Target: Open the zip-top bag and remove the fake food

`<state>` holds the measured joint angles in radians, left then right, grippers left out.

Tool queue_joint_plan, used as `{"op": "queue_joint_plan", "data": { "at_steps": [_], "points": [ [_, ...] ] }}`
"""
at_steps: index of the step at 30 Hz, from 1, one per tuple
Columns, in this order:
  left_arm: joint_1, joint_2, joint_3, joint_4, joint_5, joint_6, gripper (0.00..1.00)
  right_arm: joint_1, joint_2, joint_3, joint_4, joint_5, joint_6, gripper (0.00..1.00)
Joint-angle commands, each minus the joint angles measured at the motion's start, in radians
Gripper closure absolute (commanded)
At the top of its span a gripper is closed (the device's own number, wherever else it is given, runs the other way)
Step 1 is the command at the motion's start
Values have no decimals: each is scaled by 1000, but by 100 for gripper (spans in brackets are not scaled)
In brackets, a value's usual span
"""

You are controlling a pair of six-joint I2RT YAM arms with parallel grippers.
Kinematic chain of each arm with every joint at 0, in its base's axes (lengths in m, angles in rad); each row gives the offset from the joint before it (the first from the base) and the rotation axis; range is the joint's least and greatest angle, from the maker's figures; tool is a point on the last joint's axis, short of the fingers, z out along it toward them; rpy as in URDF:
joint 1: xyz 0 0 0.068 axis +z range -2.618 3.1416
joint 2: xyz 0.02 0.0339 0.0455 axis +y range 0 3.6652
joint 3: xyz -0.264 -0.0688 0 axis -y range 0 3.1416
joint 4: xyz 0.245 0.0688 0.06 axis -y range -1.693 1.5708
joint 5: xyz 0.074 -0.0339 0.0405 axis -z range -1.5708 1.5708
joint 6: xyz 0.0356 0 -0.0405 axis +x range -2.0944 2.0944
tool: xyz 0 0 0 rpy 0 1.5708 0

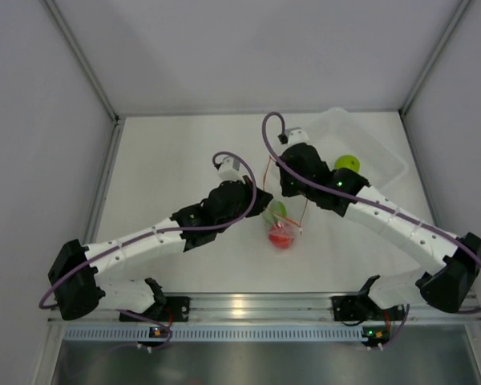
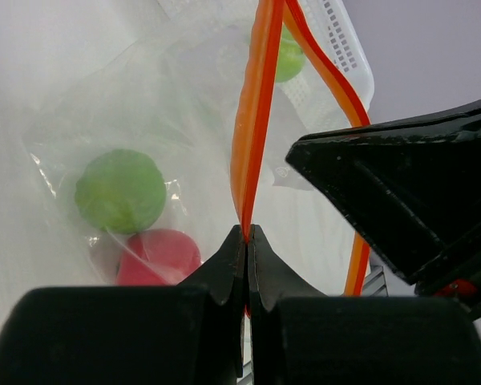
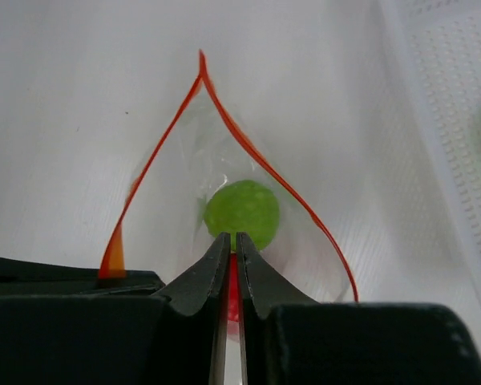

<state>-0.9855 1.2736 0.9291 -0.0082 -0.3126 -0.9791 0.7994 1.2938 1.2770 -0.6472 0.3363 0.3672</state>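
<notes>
The zip-top bag (image 1: 287, 222) hangs between my two grippers above the table, its red-orange zip strip (image 3: 224, 112) spread into an open loop. My left gripper (image 2: 247, 233) is shut on one lip of the strip (image 2: 252, 120). My right gripper (image 3: 232, 241) is shut on nothing, with a sliver of red showing between its jaws. Inside the bag lie a lime green ball (image 2: 120, 191) and a red ball (image 2: 160, 255); the top view shows the same green ball (image 1: 277, 210) and red ball (image 1: 281, 235). Looking down through the mouth, I see the green ball (image 3: 242, 212).
A clear rigid tub (image 1: 377, 148) stands at the back right and holds another lime green ball (image 1: 346, 163); its perforated wall (image 3: 457, 120) is close on the right. The right gripper's black body (image 2: 409, 208) hangs just right of the left one. Grey walls enclose the white table (image 1: 168, 176).
</notes>
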Motion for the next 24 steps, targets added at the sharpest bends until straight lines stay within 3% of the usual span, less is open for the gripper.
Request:
{"op": "queue_joint_plan", "data": {
  "at_steps": [1,8,24],
  "points": [
    [2,-49,-26,19,-25,-9,100,72,73,84,-46,76,38,93],
    [2,-54,-42,20,-10,-20,100,130,205,171,-65,164,71,94],
    [4,-115,-85,17,-49,-13,100,124,292,5,32,185,124,95]
  ]
}}
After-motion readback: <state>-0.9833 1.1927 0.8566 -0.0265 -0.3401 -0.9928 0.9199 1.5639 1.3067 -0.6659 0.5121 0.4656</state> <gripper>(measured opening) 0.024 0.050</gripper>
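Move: The green food in the bag lies nearly under my right hand, about 20 cm below, some 2 cm ahead and 3 cm left. The red food lies about 6 cm back of my right hand and 2 cm left, just as low. The zip edge in my left fingers is about 4 cm left of the right hand, 3 cm back and 2 cm lower. From my left hand the green food is roughly 4 cm ahead, 1 cm right and 19 cm down. I lower my right hand about 8 cm between the orange zip edges into the bag's mouth, towards the green food, fingers nearly shut. It first swings about 5 cm left while sinking, then eases slightly back right as it drops further, its left side rolling down some 10 degrees. My left hand keeps its pinch on the zip edge, drifting 2 cm left. ##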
